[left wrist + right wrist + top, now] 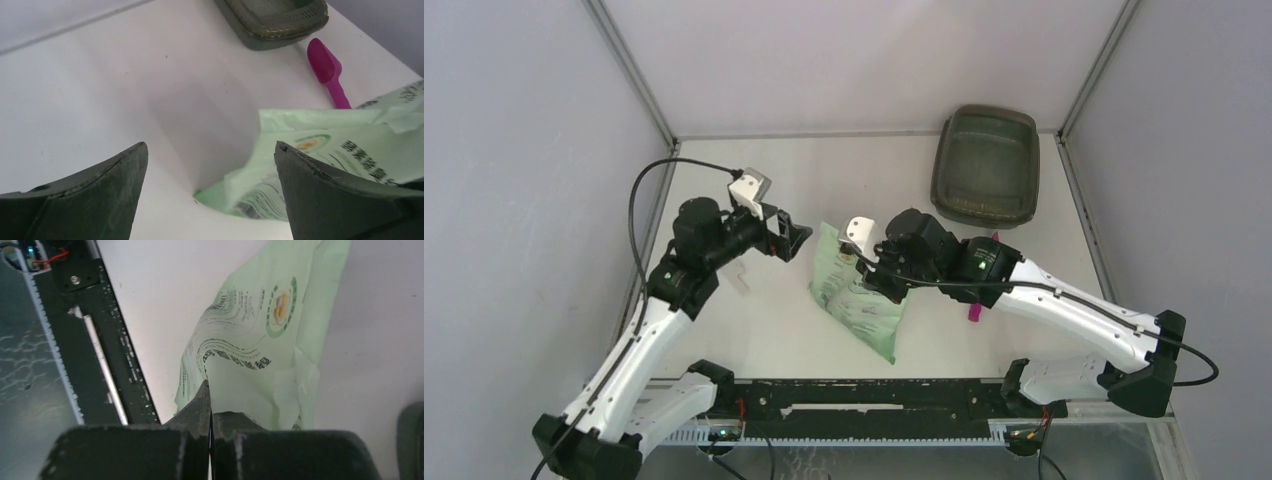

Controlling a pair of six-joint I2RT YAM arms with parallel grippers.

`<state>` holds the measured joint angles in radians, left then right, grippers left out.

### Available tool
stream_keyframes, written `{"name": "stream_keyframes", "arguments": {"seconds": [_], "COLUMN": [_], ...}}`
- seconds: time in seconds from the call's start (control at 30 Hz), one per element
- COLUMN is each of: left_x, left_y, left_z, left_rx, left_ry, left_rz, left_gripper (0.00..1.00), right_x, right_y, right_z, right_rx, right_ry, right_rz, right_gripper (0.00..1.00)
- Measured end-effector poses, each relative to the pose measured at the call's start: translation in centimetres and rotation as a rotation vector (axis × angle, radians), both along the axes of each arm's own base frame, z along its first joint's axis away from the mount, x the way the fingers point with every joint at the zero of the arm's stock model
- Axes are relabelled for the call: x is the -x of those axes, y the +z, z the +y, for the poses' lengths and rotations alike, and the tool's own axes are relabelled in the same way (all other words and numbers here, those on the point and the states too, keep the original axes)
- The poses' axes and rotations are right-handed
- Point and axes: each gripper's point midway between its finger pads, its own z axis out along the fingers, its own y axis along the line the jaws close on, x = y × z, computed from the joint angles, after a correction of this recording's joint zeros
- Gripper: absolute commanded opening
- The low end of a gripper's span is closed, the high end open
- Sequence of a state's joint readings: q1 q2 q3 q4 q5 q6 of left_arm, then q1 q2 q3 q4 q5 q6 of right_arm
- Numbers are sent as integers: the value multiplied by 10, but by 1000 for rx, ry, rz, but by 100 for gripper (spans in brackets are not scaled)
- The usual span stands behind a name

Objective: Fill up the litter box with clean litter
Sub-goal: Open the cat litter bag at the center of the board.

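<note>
The litter box (984, 165), a dark translucent tray, sits at the back right corner of the table; its near end also shows in the left wrist view (272, 17). The clean litter is out of view. A light-green printed bag (854, 295) lies mid-table, partly lifted. My right gripper (879, 272) is shut on a fold of the bag's (260, 340) upper edge, jaws (209, 390) pressed together. My left gripper (802, 238) hangs open just left of the bag's top corner, with the bag (340, 145) behind its right finger (320, 190) and nothing between the jaws.
A magenta scoop (327, 70) lies on the table between the bag and the litter box, mostly under the right arm (973, 312). A small white scrap (739, 280) lies by the left arm. Grey walls close in the sides and back; a black rail (874, 400) runs along the near edge.
</note>
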<state>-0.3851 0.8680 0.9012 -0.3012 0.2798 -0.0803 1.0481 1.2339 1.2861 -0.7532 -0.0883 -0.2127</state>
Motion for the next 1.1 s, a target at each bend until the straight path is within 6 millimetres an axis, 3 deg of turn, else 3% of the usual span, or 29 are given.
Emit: {"name": "stream_keyframes", "arguments": {"seconds": [0.17,0.37,0.47,0.6,0.77,0.83,0.97,1.1], "left_x": [-24,-17,-14,-22,-69,-75,-44,-6], "left_y": [-14,-29,-31,-24,-1,-3,-13,2], "left_z": [-19,-49,-55,-52,-49,-49,-51,-60], "left_rx": [-29,24,42,98,226,280,405,507], "left_ry": [-166,-397,-439,-359,-133,-56,49,87], "left_rz": [-52,-15,-5,58,353,453,645,780], "left_gripper": [100,100,100,100,100,100,100,100], "right_x": [10,7,2,-4,-5,-6,-4,-6], "right_y": [-1,-2,-2,-2,-3,-5,-6,-6], "right_z": [0,-4,-10,-16,-17,-16,-11,-10], "right_rx": [-27,-38,-39,-38,-28,-16,1,26], "right_ry": [36,36,18,-7,-21,-30,-47,-77], "right_rz": [83,120,132,136,119,92,10,-62], "right_gripper": [0,0,0,0,0,0,0,0]}}
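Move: The bag's held fold is pinched in the shut right gripper's fingertips; from the open left gripper it lies about 13 cm to the right, 10 cm back and 4 cm lower. The scoop lies on the table some 34 cm to the left gripper's right and 6 cm back, roughly 27 cm down. The litter box is about 32 cm to its right, 13 cm farther out and 21 cm down. Bring the left gripper about 5 cm right towards the bag's held fold, dipping slightly as it turns clockwise. Then swing it forward some 5 cm and draw it back as far, tipping the fingers down about 40 degrees and rolling its left side down, jaws wide open throughout. Keep the fold pinched in the right gripper, shifting only slightly. ##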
